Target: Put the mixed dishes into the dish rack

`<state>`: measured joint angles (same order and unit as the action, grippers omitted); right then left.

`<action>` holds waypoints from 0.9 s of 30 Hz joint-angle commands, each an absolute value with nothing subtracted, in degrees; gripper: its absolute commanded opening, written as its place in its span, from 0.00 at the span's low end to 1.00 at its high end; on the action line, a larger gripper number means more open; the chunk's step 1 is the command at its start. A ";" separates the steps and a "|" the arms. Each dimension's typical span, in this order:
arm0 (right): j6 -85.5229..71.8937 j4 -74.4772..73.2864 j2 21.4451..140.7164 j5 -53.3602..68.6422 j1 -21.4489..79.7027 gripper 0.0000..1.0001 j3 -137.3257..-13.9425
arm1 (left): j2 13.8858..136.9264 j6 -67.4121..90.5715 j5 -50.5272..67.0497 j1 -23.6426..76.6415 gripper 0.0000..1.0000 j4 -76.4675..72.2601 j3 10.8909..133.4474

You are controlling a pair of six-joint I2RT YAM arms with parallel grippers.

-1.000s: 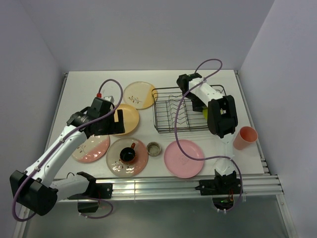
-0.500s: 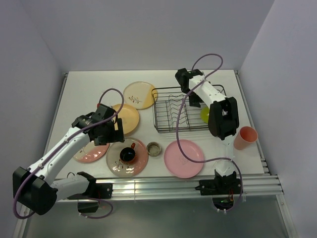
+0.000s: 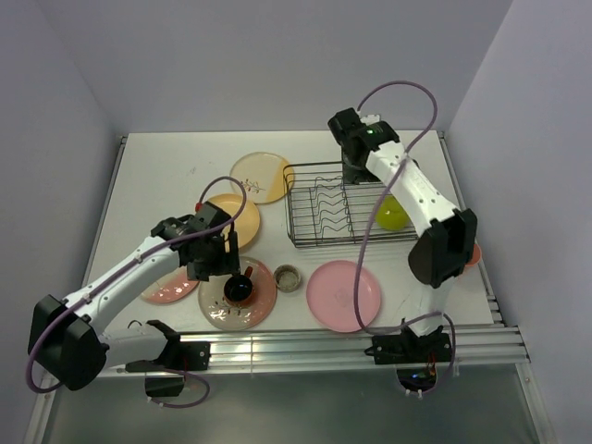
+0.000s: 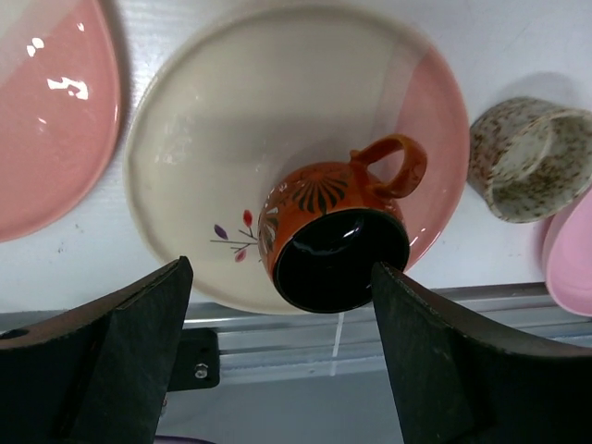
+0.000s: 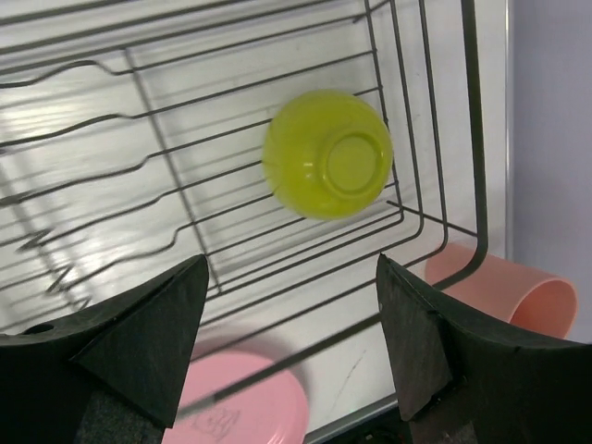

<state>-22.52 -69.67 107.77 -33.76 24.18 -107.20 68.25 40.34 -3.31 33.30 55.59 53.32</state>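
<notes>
The dark red mug point(image 3: 239, 287) stands upright on a cream-and-pink plate point(image 3: 215, 310), its dark mouth point(image 4: 340, 259) towards the camera. My left gripper point(image 3: 222, 265) hangs open over it, and the two fingers point(image 4: 139, 324) stand clear of the mug on either side. The dish rack point(image 3: 319, 243) holds a lime-yellow bowl point(image 3: 390, 214) upside down at its right end. My right gripper point(image 3: 354, 168) is open above the rack's back rim, with nothing between its fingers point(image 5: 435, 314). In the right wrist view the bowl point(image 5: 328, 153) sits well beyond them.
A small greenish cup point(image 3: 289, 277) and a pink plate point(image 3: 343, 295) lie right of the mug's plate. Yellow-orange point(image 3: 242, 220), cream-and-yellow point(image 3: 260, 177) and pink-and-cream point(image 3: 169, 288) plates lie to the left. A salmon tumbler point(image 5: 518, 287) stands right of the rack. Metal rails point(image 3: 305, 342) edge the table's front.
My left arm has swung from the yellow-orange plate towards the table's near edge, over the mug. My right gripper has lifted back off the bowl, which stays in the rack.
</notes>
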 commanded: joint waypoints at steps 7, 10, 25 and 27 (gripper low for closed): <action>-25.75 -70.84 87.03 -28.66 27.16 0.79 -102.75 | 68.20 45.17 -0.88 34.01 0.72 55.02 47.20; -26.37 -71.98 83.15 -26.73 27.25 0.79 -101.08 | 68.20 45.97 0.69 34.01 0.71 53.35 44.65; -24.44 -75.41 73.83 -21.54 27.33 0.77 -97.90 | 75.32 47.11 8.09 33.93 0.26 46.05 44.03; -24.35 -75.67 74.09 -20.92 27.33 0.77 -98.70 | 75.41 47.11 7.82 34.01 0.12 46.40 45.17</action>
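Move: The mug is about 4 cm back and 5 cm to the right of my left hand, its middle some 8 cm lower, standing on the pink-and-cream plate, whose middle is straight under it. The speckled cup stands about 12 cm to the right of the mug and 3 cm farther out; the yellow plate is some 15 cm ahead of my left hand and 2 cm to the right. From my empty right hand the mug lies roughly 24 cm back, 34 cm left and 17 cm down. I sink my left hand about 6 cm and draw it back some 4 cm onto the mug's left rim, tilting the fingers nearly straight down. Then, easing to the right, I close from wide open to nearly shut, one finger inside the mug and one outside, and pinch its wall. Meanwhile my open right hand rises about 10 cm and pulls back 12 cm, away from the green bowl. ##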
